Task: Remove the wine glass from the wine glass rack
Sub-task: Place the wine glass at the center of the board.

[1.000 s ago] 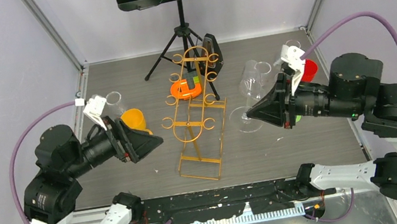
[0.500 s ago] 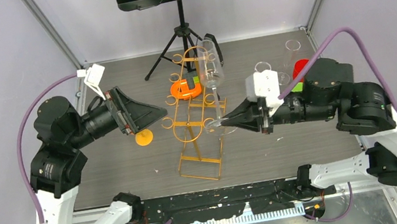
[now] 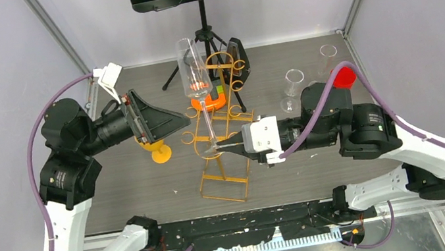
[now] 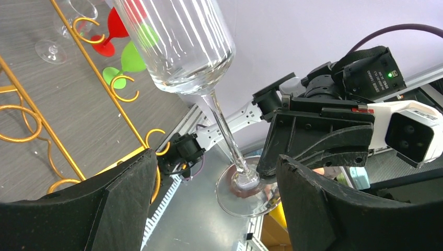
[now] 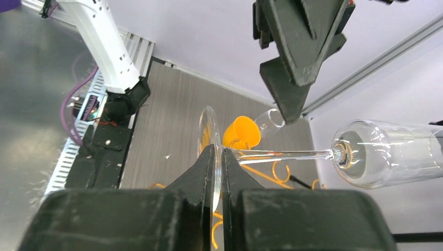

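Note:
The wine glass (image 3: 191, 70) is clear and tall, tilted far from upright in the air over the gold wire wine glass rack (image 3: 224, 198). My right gripper (image 3: 218, 147) is shut on the edge of its round foot (image 5: 209, 130), and the stem and bowl (image 5: 386, 154) run off to the right in the right wrist view. My left gripper (image 3: 172, 121) hovers open just left of the glass, pointing at it. In the left wrist view the bowl (image 4: 177, 47) fills the top and the foot sits between my left gripper's (image 4: 217, 162) wide-apart fingers, touching neither.
An orange goblet (image 3: 158, 150) stands under the left gripper. A black tripod music stand (image 3: 206, 34) is behind the rack, with an orange and green item (image 3: 209, 101) at the rack's far end. Two clear glasses (image 3: 293, 81) and a red cup (image 3: 344, 77) sit back right.
The right arm has swung left and carried the glass over the rack, tipping it away from upright. The left arm has risen from beside the orange goblet and turned toward the glass.

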`<state>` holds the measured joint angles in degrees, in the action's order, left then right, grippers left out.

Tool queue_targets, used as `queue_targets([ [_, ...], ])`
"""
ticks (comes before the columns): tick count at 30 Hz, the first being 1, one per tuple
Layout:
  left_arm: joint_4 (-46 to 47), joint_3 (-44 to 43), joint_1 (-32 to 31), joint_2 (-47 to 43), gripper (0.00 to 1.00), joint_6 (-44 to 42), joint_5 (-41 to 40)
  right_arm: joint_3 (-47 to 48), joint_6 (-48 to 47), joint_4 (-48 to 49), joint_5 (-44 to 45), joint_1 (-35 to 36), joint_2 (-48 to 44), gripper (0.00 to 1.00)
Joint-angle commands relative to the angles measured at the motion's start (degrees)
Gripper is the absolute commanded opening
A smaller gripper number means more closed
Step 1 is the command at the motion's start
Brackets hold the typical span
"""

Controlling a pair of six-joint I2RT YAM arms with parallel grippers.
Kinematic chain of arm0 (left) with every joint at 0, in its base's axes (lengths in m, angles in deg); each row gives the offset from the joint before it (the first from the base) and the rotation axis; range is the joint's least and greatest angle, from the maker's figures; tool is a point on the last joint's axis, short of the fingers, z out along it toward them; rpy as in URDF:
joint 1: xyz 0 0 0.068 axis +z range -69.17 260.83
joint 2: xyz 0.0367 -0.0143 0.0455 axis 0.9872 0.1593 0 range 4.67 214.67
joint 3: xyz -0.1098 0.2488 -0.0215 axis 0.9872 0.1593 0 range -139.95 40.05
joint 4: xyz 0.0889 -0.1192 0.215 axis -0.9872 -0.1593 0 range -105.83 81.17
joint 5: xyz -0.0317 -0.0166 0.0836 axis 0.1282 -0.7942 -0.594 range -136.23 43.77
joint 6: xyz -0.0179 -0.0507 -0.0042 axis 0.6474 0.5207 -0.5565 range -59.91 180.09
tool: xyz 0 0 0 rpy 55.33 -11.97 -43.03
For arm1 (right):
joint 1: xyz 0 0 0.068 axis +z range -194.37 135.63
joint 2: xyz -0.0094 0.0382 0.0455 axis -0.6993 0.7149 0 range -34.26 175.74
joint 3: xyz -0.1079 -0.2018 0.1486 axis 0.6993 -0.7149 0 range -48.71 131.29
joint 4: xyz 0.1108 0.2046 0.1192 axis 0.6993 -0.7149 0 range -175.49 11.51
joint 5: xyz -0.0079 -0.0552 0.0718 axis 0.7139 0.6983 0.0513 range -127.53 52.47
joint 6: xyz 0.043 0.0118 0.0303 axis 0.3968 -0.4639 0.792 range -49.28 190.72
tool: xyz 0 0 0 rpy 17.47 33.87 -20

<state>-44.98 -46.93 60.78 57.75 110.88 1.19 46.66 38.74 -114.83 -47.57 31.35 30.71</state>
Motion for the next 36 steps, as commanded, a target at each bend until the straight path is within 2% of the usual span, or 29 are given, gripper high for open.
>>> queue_targets([
  [1, 3.7, 0.3, 0.4, -0.4, 0.82, 0.3, 3.1, 0.7, -5.5, 12.5, 1.6, 0.9, 1.0, 0.06],
  [9, 4.9, 2.9, 0.4, -1.0, 0.82, 0.3, 3.1, 2.4, -5.9, 15.4, 1.6, 1.5, 4.6, 0.06],
  [20, 5.7, 4.0, 0.4, -1.5, 0.71, 0.8, 1.3, 0.4, -6.0, 20.7, 4.9, 2.4, 6.2, 0.06],
  [30, 9.1, 5.5, 0.4, -1.7, 0.38, 2.8, 1.5, -1.4, -5.9, 21.9, 4.6, 2.6, 6.5, 0.06],
  [32, 10.5, 5.9, 0.4, -1.8, 0.28, 3.5, 1.9, -1.4, -5.7, 21.5, 4.5, 2.7, 6.6, 0.06],
  [35, 13.0, 6.6, 0.4, -2.1, 0.04, 4.8, 3.0, -2.0, -5.4, 21.3, 4.5, 2.7, 6.5, 0.06],
  [36, 13.6, 6.7, 0.4, -2.3, 0.0, 5.0, 3.3, -2.2, -5.4, 21.2, 4.4, 2.7, 6.5, 0.06],
])
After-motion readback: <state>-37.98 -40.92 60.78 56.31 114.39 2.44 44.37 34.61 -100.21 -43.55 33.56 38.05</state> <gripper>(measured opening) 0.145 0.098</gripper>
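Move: The stem of the wine glass, tilted forward with its foot pinched by the right hand, crosses about 7 cm right of the left hand, 1 cm back and 1 cm below. From the right hand, the left gripper waits some 5 cm ahead, 7 cm left and 5 cm up. The rack's middle stands about 5 cm ahead, 7 cm right and 30 cm below the left hand; the yellow glass is about 9 cm ahead, 13 cm left and 40 cm below. The right hand brings the glass some 6 cm left, and the left fingers close around its stem. ##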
